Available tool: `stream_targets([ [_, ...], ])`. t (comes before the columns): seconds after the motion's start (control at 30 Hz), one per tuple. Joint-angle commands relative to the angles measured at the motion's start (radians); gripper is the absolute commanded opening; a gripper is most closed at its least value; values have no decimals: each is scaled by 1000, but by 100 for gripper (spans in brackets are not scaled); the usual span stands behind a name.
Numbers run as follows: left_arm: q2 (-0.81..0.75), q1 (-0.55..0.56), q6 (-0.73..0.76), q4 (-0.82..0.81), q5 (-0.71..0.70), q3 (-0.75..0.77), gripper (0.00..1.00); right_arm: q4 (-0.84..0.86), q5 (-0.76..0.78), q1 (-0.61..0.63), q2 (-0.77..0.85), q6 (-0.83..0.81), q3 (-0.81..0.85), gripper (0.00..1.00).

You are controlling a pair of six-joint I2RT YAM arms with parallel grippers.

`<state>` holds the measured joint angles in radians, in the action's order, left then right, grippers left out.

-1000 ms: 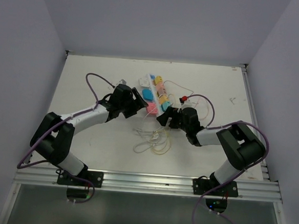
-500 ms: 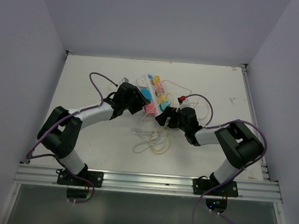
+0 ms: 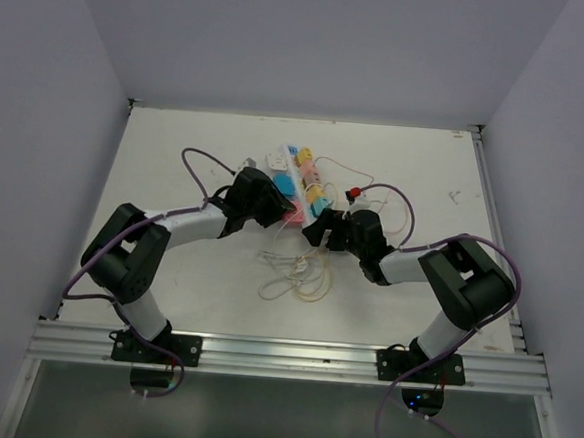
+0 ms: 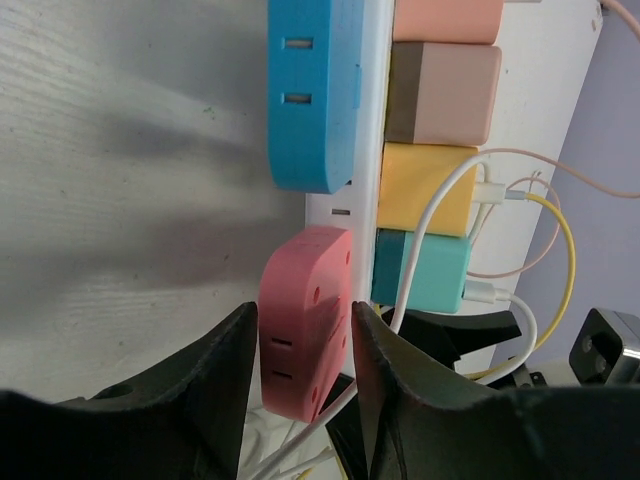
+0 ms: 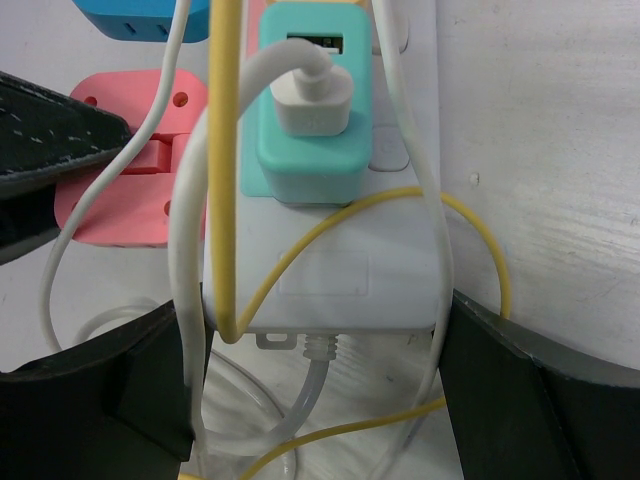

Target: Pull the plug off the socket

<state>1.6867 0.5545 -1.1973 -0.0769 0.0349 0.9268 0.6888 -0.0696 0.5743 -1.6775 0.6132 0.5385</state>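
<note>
The socket [image 3: 305, 183] is a long white strip lying mid-table with coloured plugs along both sides. A pink plug [image 4: 305, 315] sits in the strip's near-left outlet, also visible as the pink plug [image 5: 110, 200] in the right wrist view. My left gripper [image 4: 302, 335] is closing on it, one finger at each flat side. My right gripper [image 5: 315, 330] clamps the near end of the socket [image 5: 330, 280], with a white cable and a yellow cable [image 5: 222, 150] caught inside the fingers. From above, the left gripper [image 3: 273, 204] and right gripper [image 3: 317, 227] meet at the strip's near end.
A blue plug [image 4: 315, 90] sits just beyond the pink one. Teal [image 4: 420, 270], yellow [image 4: 425, 190] and beige [image 4: 445, 90] chargers line the other side. Loose white and yellow cables [image 3: 298, 275] coil in front of the strip. Walls enclose the table on three sides.
My left arm has reached right to the strip and its jaws have narrowed around the pink plug. The right gripper has stayed clamped on the strip's end.
</note>
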Motion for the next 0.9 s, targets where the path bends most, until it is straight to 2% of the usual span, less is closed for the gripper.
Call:
stream_targets([
  [0.0, 7, 8, -30, -109, 22, -32, 46, -136, -19, 15, -50, 11, -12, 0],
  [0.13, 18, 10, -31, -165, 59, -66, 43, -129, -24, 15, -56, 17, -11, 0],
  [0.2, 18, 10, -30, -204, 68, -78, 37, -126, -25, 15, -57, 20, -12, 0],
  [0.27, 8, 10, -19, -221, 72, -89, 22, -129, -24, 15, -54, 17, -12, 0],
  [0.33, 1, 10, -15, -228, 69, -92, 13, -133, -15, 16, -53, 17, -14, 0],
  [0.47, -22, 10, -12, -230, 66, -98, 1, -146, 1, 16, -56, 20, -14, 0],
  [0.87, -77, -4, -58, -236, 68, -151, 0, -169, 51, 16, -57, 45, -23, 0],
])
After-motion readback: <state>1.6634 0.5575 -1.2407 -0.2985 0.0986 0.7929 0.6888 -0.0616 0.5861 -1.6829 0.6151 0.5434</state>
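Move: The pink plug stands almost between the left gripper's open fingers: its middle is about 1 cm back, 1 cm to the right and 1 cm below the hand point. From the left hand, the blue plug is some 5 cm ahead and 2 cm to the left, the teal plug 1 cm ahead and 6 cm to the right. From the right hand, which already grips the strip's near end, the pink plug is roughly 3 cm ahead and 6 cm to the left. Bring the left gripper back and down about 1 cm over the pink plug, then slide a little to the right and come back up while closing the fingers from half open until both pinch its body. Roll the hand's left side down 5 to 10 degrees, then ease the closed hand slightly back and left. Keep the right gripper still, clamped on the strip's end. ##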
